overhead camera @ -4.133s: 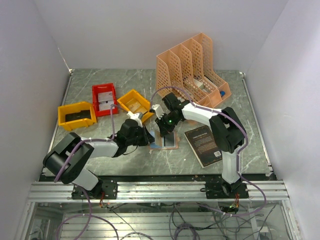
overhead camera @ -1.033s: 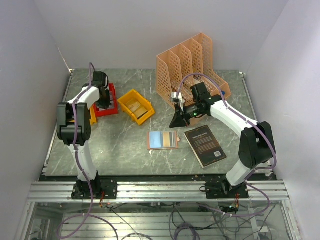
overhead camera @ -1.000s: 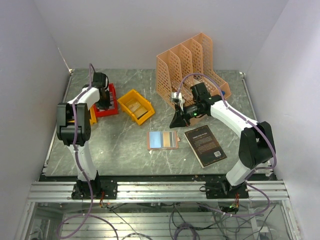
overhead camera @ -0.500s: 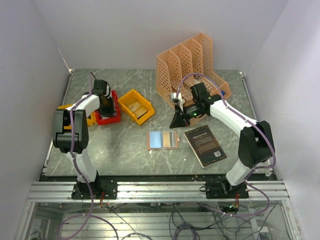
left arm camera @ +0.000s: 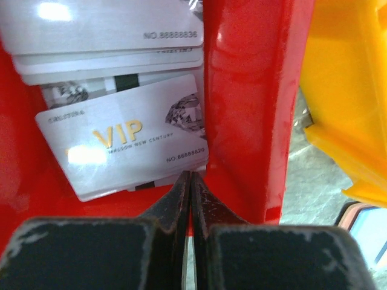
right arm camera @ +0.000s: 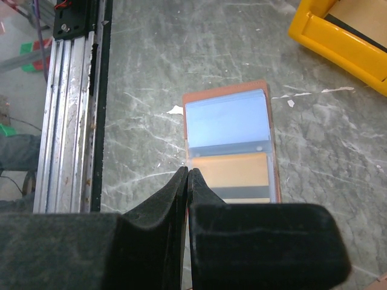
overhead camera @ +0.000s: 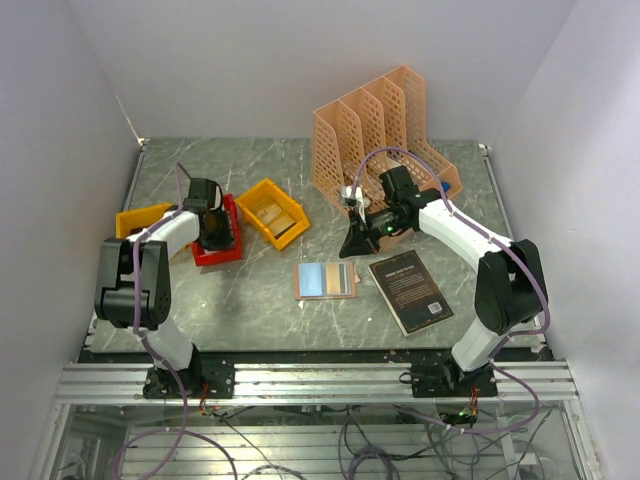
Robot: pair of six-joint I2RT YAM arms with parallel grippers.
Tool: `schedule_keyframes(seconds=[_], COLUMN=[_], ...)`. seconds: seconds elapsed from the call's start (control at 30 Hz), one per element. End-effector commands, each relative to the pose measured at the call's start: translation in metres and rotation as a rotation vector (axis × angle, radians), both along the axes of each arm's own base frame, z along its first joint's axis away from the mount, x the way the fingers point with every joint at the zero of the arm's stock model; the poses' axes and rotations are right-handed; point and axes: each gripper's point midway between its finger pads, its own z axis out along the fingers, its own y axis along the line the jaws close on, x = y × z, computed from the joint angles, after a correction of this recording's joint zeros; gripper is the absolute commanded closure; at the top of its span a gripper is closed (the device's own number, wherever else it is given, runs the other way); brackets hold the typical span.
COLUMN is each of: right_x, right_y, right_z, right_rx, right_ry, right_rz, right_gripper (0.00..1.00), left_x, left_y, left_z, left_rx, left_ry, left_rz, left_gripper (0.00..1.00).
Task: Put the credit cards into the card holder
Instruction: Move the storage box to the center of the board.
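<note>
Several pale credit cards (left arm camera: pixel 121 145) lie stacked in a red bin (left arm camera: pixel 242 90); the top one reads VIP. My left gripper (left arm camera: pixel 191 175) is shut inside that bin, its tips touching the VIP card's near right corner, nothing visibly pinched. From above, the left gripper (overhead camera: pixel 214 240) is low over the red bin (overhead camera: pixel 232 250). The salmon card holder (overhead camera: pixel 325 280) lies open on the table, with a bluish card (right arm camera: pixel 227 121) and a tan card (right arm camera: pixel 233 172) in its pockets. My right gripper (overhead camera: pixel 348 245) hovers shut above the holder's (right arm camera: pixel 271 151) far edge, empty.
A yellow bin (overhead camera: pixel 270 212) sits right of the red one, and another yellow bin (overhead camera: pixel 140 220) on its left. The peach lattice file organizer (overhead camera: pixel 385 130) stands at the back right. A black book (overhead camera: pixel 405 290) lies right of the holder. The metal rail (right arm camera: pixel 72 103) runs along the near edge.
My left gripper has pulled back toward the near side of the table, and the red bin has slid nearer with it. The right arm has risen.
</note>
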Motion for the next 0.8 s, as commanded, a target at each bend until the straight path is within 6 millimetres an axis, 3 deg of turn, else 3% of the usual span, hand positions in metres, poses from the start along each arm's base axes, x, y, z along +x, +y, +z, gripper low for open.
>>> schedule_keyframes(seconds=[0.0, 0.2, 0.27, 0.57, 0.77], right_x=[0.006, 0.005, 0.005, 0.004, 0.004], right_y=[0.001, 0.001, 0.001, 0.001, 0.001], right_z=[0.004, 0.004, 0.004, 0.005, 0.005], right_rx=[0.007, 0.008, 0.010, 0.011, 0.012], right_ry=[-0.016, -0.017, -0.020, -0.018, -0.018], right_rz=[0.004, 0.011, 0.010, 0.012, 0.015], right_gripper=[0.97, 0.97, 0.97, 0.97, 0.97], left_x=[0.006, 0.001, 0.004, 0.039, 0.047], left_y=[0.016, 0.057, 0.061, 0.039, 0.043], left_z=[0.026, 0.035, 0.041, 0.086, 0.088], left_rx=[0.044, 0.037, 0.009, -0.315, -0.349], left_ry=[-0.101, -0.148, -0.181, -0.450, -0.496], left_rz=[0.117, 0.283, 0.324, 0.536, 0.780], left_gripper=[0.89, 0.88, 0.88, 0.88, 0.83])
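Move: The red storage box is around the left hand, whose shut-looking fingers are down inside its near right part; its middle lies about 5 cm ahead, 2 cm to the left and roughly level. The middle yellow box is some 14 cm to the hand's right and 8 cm farther out, the left yellow box about 16 cm to its left and 3 cm ahead. From the right hand, the red box lies roughly 35 cm left, 10 cm ahead and 11 cm below. The left hand stops drawing back and lifts its fingers out of the near end of the red box, rising about 6 cm in all while it first swings some 5 cm to the left over the cards. It then eases slightly back to the right and goes about 3 cm forward, still climbing, as the wrist turns roughly 35 degrees counter-clockwise and tips the fingers up to point more forward, the gripper staying nearly shut above the box. ##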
